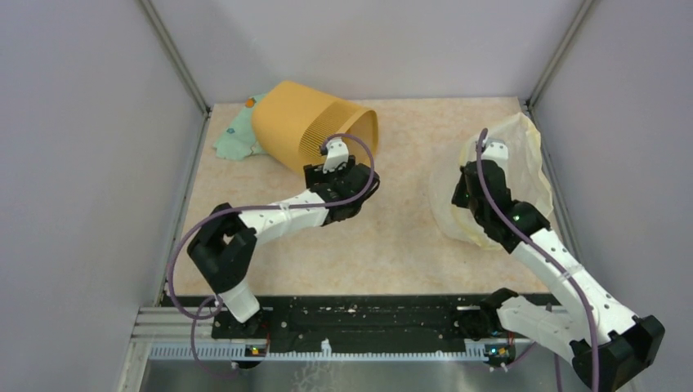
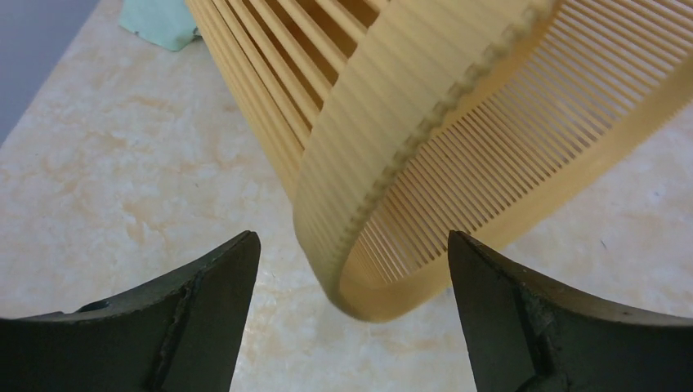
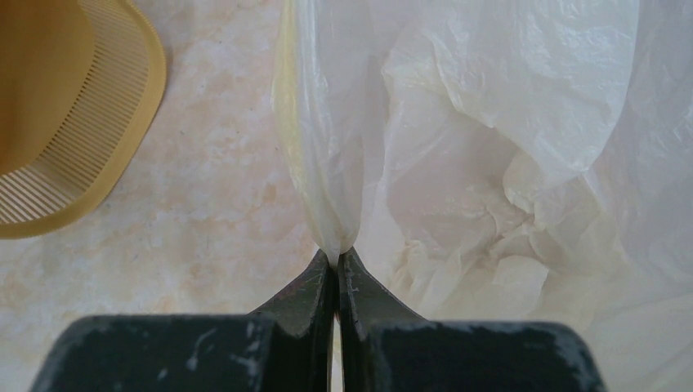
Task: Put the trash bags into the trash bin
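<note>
The orange-yellow trash bin [image 1: 306, 122] lies on its side at the back left, its slotted rim [image 2: 392, 147] facing the near right. My left gripper [image 1: 337, 153] is open just in front of that rim. In the left wrist view the left gripper [image 2: 351, 237] straddles the rim's lowest edge without touching it. The cream, crinkly trash bag [image 1: 523, 139] is heaped at the right. My right gripper [image 1: 484, 155] is shut on a pinched fold of the trash bag [image 3: 490, 163], seen at the right gripper [image 3: 337, 253]. The bin [image 3: 57, 122] shows to its left.
A mint-green cloth [image 1: 237, 139] lies behind the bin at the back left corner, also seen as the cloth [image 2: 159, 20]. Grey walls enclose the beige table [image 1: 400, 229] on three sides. Both arm bases sit on the black rail at the near edge.
</note>
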Robot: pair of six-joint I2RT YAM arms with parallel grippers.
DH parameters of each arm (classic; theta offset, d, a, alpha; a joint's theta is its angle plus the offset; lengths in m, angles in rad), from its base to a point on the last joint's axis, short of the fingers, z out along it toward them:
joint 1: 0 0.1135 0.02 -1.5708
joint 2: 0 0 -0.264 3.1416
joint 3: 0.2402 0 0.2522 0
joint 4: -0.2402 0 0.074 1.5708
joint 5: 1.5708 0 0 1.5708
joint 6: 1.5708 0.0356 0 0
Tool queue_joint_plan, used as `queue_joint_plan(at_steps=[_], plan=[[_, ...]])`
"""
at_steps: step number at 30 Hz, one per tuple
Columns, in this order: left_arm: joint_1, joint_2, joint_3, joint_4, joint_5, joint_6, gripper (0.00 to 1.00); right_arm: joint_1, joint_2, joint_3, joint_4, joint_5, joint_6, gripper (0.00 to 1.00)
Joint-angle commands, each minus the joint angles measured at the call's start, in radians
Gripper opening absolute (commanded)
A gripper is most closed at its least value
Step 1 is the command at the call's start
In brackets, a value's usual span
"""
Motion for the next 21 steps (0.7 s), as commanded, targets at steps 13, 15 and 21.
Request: queue_joint_plan(at_steps=[13, 15, 21], plan=[[0.069, 0.117, 0.094, -0.061, -0.241, -0.099, 0.60, -0.006, -0.063, -0.011, 0.036, -0.046, -0.013, 0.00], [0.069, 0.100, 0.080, -0.023, -0.227, -0.047, 0.38, -0.006, -0.063, -0.013, 0.039, -0.045, -0.013, 0.00], [0.069, -0.019, -0.001, 0.151, -0.122, 0.161, 0.02, -0.006, -0.062, -0.008, 0.040, -0.047, -0.011, 0.00]])
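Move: The trash bin lies on its side with the near part of its rim just in front of the left hand's open fingers, about 3 cm ahead, 3 cm left and 1 cm lower; the bin's middle is some 10 cm ahead and 5 cm left. The green bag lies about 12 cm ahead and 20 cm left, flat on the table. From the right hand, still gripping the white bag's edge, that rim is roughly 11 cm ahead and 35 cm left, some 6 cm lower. Leftward by about 5 cm and forward some 2 cm, the left hand brings its open fingers around the near part of the trash bin's rim, dipping slightly and then rising again while turning about 10 degrees counter-clockwise. The fingers then close nearly shut and pinch the rim wall. The right hand stays almost in place and keeps its grip on the white bag. ##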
